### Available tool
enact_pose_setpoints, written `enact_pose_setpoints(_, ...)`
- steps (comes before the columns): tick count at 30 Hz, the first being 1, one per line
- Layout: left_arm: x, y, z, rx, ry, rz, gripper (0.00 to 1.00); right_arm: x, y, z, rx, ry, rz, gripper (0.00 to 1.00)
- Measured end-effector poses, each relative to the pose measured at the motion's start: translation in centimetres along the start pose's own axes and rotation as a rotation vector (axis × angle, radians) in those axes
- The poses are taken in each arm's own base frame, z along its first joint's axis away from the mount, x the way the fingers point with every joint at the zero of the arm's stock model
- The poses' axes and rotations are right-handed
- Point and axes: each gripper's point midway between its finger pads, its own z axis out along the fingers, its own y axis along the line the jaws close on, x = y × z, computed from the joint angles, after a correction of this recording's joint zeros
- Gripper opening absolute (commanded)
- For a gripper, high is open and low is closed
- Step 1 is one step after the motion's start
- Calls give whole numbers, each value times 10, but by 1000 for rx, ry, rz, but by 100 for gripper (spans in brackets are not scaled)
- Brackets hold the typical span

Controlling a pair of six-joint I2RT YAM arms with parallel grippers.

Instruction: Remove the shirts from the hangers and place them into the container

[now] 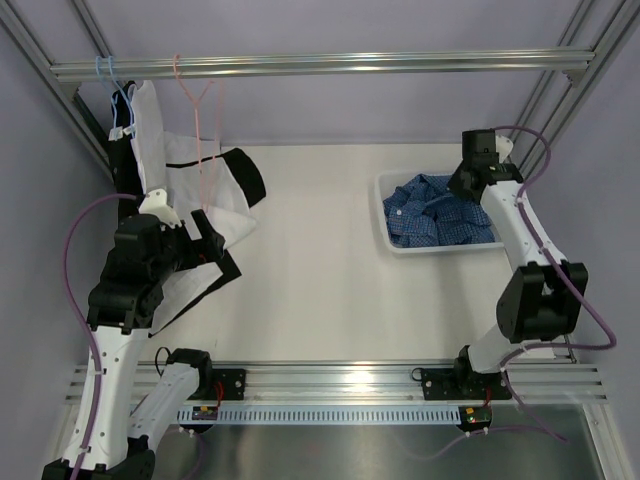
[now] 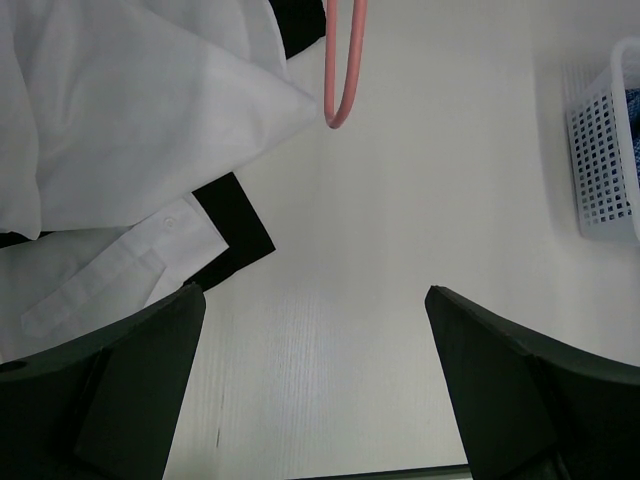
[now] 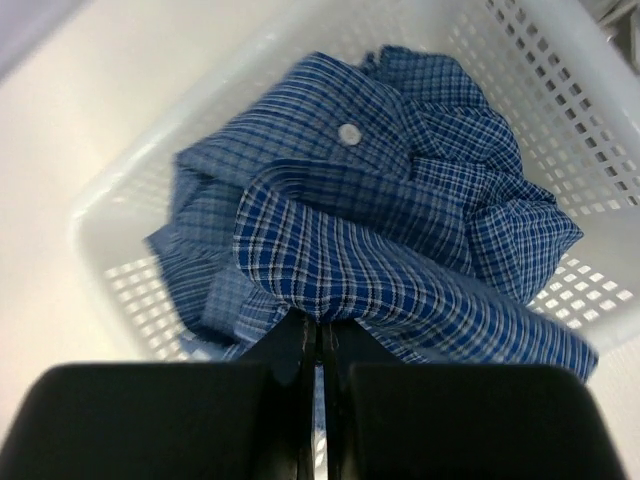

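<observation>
The blue checked shirt (image 1: 435, 210) (image 3: 400, 200) lies crumpled in the white mesh container (image 1: 384, 215) (image 3: 110, 200). My right gripper (image 1: 465, 182) (image 3: 322, 325) is above the container, shut on a fold of that shirt. A white shirt (image 1: 170, 160) (image 2: 130, 110) and a black shirt (image 1: 247, 175) (image 2: 235, 215) hang and drape at the left, under a pink hanger (image 1: 200, 110) (image 2: 345, 60) and a light blue hanger (image 1: 112, 80) hooked on the rail. My left gripper (image 1: 218, 248) (image 2: 315, 290) hovers open over bare table by the shirts' lower edge, holding nothing.
An aluminium rail (image 1: 320, 65) crosses the back, with frame posts at both sides. The container's mesh wall (image 2: 600, 160) shows at the right edge of the left wrist view. Bare table (image 1: 320, 250) lies between the hanging shirts and the container.
</observation>
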Motion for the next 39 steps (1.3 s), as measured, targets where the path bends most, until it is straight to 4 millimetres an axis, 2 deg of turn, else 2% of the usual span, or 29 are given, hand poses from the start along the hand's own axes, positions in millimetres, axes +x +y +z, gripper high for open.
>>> enact_pose_setpoints(4, 1, 0, -1, -1, 1, 0, 99, 42, -15, 59, 85, 148, -15, 0)
enact_pose_setpoints(5, 1, 0, -1, -1, 1, 0, 99, 54, -17, 71, 99, 188, -17, 6)
enact_pose_setpoints(8, 0, 0, -1, 0, -2, -1, 99, 93, -25, 95, 120, 308, -14, 19)
enact_pose_setpoints(10, -1, 0, -2, 1, -5, -1, 99, 114, -28, 104, 117, 378, -4, 24)
enact_pose_setpoints(11, -2, 0, -3, 1, -8, -1, 99, 119, -29, 105, 112, 400, 1, 27)
enact_pose_setpoints(12, -3, -1, -3, 2, -11, -1, 99, 122, -28, 107, 106, 414, 7, 37)
enact_pose_setpoints(13, -4, -1, -4, 0, -16, -1, 99, 123, -28, 107, 96, 424, 18, 41)
enact_pose_setpoints(17, -10, -2, -7, -2, -32, -2, 99, 119, -29, 105, 58, 452, 53, 60)
enact_pose_setpoints(18, -11, -2, -8, -1, -35, -3, 99, 117, -30, 103, 52, 453, 55, 71)
enact_pose_setpoints(20, -15, -3, -10, -2, -40, -3, 99, 110, -30, 95, 44, 444, 55, 79)
enact_pose_setpoints(22, -22, -3, -13, -7, -54, -3, 99, 95, -28, 78, 25, 411, 54, 90)
enact_pose_setpoints(24, -28, -4, -16, -14, -68, -3, 99, 73, -21, 53, -21, 348, 53, 95)
enact_pose_setpoints(25, -32, -4, -17, -17, -77, -3, 99, 58, -16, 34, -58, 307, 56, 99)
enact_pose_setpoints(27, -40, -3, -21, -30, -97, -3, 99, 29, -5, -7, -148, 208, 63, 99)
enact_pose_setpoints(31, -68, -3, -30, -67, -140, 5, 99, -17, 11, -103, -356, 2, 54, 100)
enact_pose_setpoints(35, -109, -4, -39, -119, -203, 22, 99, -32, 13, -178, -500, -146, 15, 99)
enact_pose_setpoints(37, -132, -3, -42, -154, -239, 36, 99, -28, 12, -198, -551, -172, 2, 99)
enact_pose_setpoints(39, -156, -2, -46, -188, -283, 53, 99, -18, 11, -208, -592, -175, -7, 99)
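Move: Over the container, the right hand still pinches a fold of the blue shirt; the container's middle is about 2 cm back, 3 cm left and 18 cm below, with the shirt's bulk some 3 cm back, 4 cm left and 17 cm down. For the open left hand, the white shirt on the blue hanger is roughly 14 cm ahead, 12 cm left and 15 cm up; the empty pink hangers are about 14 cm straight ahead, 9 cm higher. Lowering the fold nearly straight down about 16 cm into the container, the right hand opens wide and lets go, then climbs some 30 cm clear, drawing back and slightly left while its fingers tip up and turn counter-clockwise. Meanwhile the left hand, still wide open, rises about 15 cm towards the white shirt's hanger, with some forward and left, its fingers tipping up. ##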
